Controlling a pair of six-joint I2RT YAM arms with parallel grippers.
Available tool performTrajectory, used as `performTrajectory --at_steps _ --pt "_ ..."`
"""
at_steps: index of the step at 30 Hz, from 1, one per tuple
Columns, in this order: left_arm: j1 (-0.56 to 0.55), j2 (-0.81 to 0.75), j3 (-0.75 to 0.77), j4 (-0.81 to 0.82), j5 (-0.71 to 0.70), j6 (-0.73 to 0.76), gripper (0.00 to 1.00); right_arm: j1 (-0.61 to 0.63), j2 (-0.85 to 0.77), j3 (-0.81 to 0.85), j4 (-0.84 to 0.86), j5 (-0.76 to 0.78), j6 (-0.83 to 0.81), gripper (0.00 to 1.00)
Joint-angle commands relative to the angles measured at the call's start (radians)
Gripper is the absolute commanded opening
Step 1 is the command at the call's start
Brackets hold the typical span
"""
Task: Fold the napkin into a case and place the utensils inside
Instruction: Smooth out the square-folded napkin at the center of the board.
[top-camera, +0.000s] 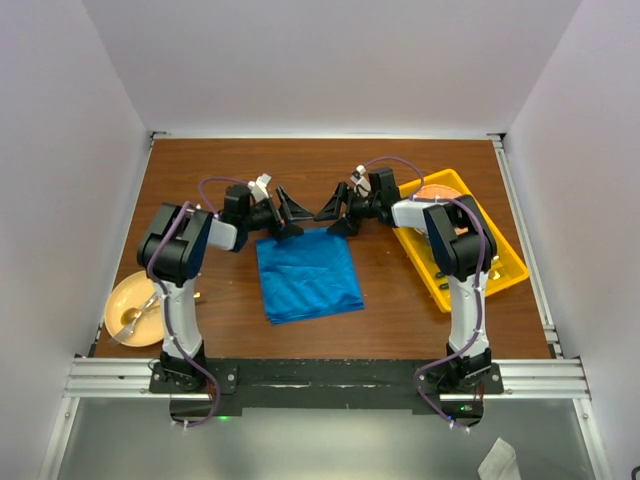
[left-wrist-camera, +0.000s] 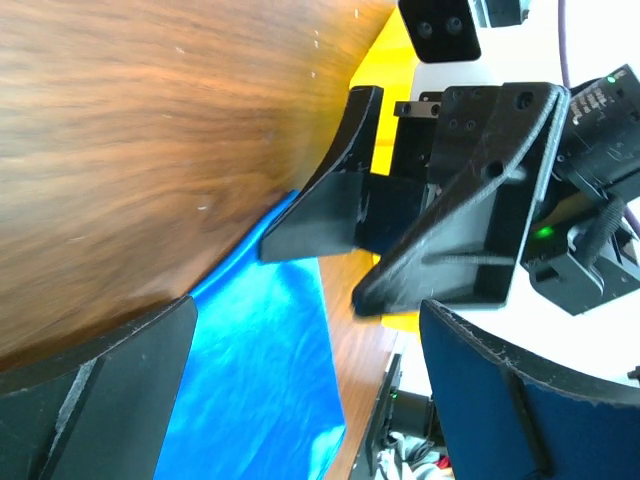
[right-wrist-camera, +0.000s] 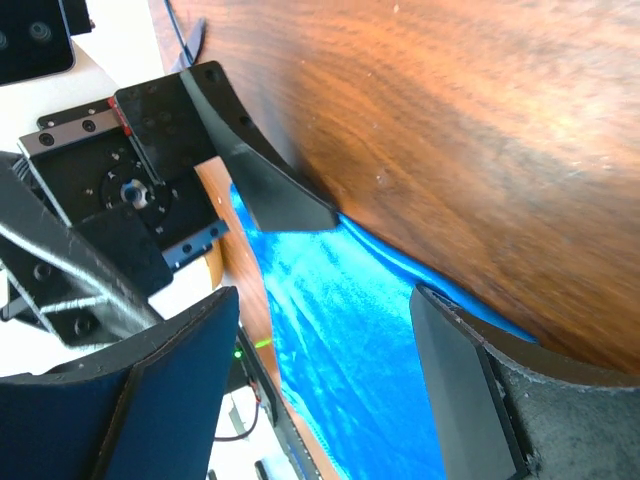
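Note:
The bright blue napkin lies flat on the brown table as a roughly square folded sheet, between the two arms. It also shows in the left wrist view and in the right wrist view. My left gripper is open and empty just above the middle of the napkin's far edge. My right gripper is open and empty just above its far right corner. The two grippers face each other. The blue and purple utensils cannot be made out.
A yellow tray lies at the right, under the right arm, with an orange thing at its far end. A pale yellow plate with gold cutlery sits at the front left. A metal rail runs along the near edge.

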Motion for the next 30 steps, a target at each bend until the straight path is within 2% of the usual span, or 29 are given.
performTrajectory --at_steps 1,8,13,17,22,26,30 --pt "0.075 -0.059 -0.046 -0.112 0.027 0.136 1.00 -0.028 0.029 -0.012 -0.072 0.075 -0.058 0.75" --pt "0.160 -0.129 -0.098 -0.248 0.079 0.288 1.00 -0.031 0.022 -0.034 -0.074 0.074 -0.083 0.75" --pt "0.189 -0.177 -0.104 -0.264 0.118 0.334 1.00 -0.028 0.007 -0.016 -0.074 0.048 -0.113 0.75" --pt "0.184 -0.233 -0.087 -0.261 0.142 0.335 1.00 -0.009 -0.049 0.032 -0.061 -0.027 -0.098 0.82" --pt "0.163 -0.301 -0.087 -0.239 0.136 0.277 1.00 0.004 -0.123 0.075 0.014 -0.120 0.038 0.90" --pt "0.143 -0.309 -0.136 -0.144 0.116 0.205 1.00 0.038 -0.142 0.081 0.115 -0.109 0.146 0.93" --pt "0.137 -0.295 -0.175 -0.121 0.098 0.193 1.00 0.073 -0.096 0.083 0.208 -0.094 0.264 0.98"
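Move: The square-folded napkin's middle is about 12 cm back from my left hand, 1 cm to its right and 3 below. Its far left corner is about 11 cm left of that hand and 3 back. From my right hand the napkin's middle is some 12 cm back, 4 left and 4 below, and its far right corner 5 cm right, level. The yellow tray's middle lies roughly 30 cm right of my right hand and 3 back. My right hand, its lower finger still on the napkin's far edge near the right corner, stays put while my left hand, still wide open, slides its lower finger about 7 cm left along that edge towards the far left corner, easing back slightly. Then I lift both off: the left about 5 cm, drifting a little right, the right nearly 8 cm and some 3 cm left, spreading its fingers wider. ##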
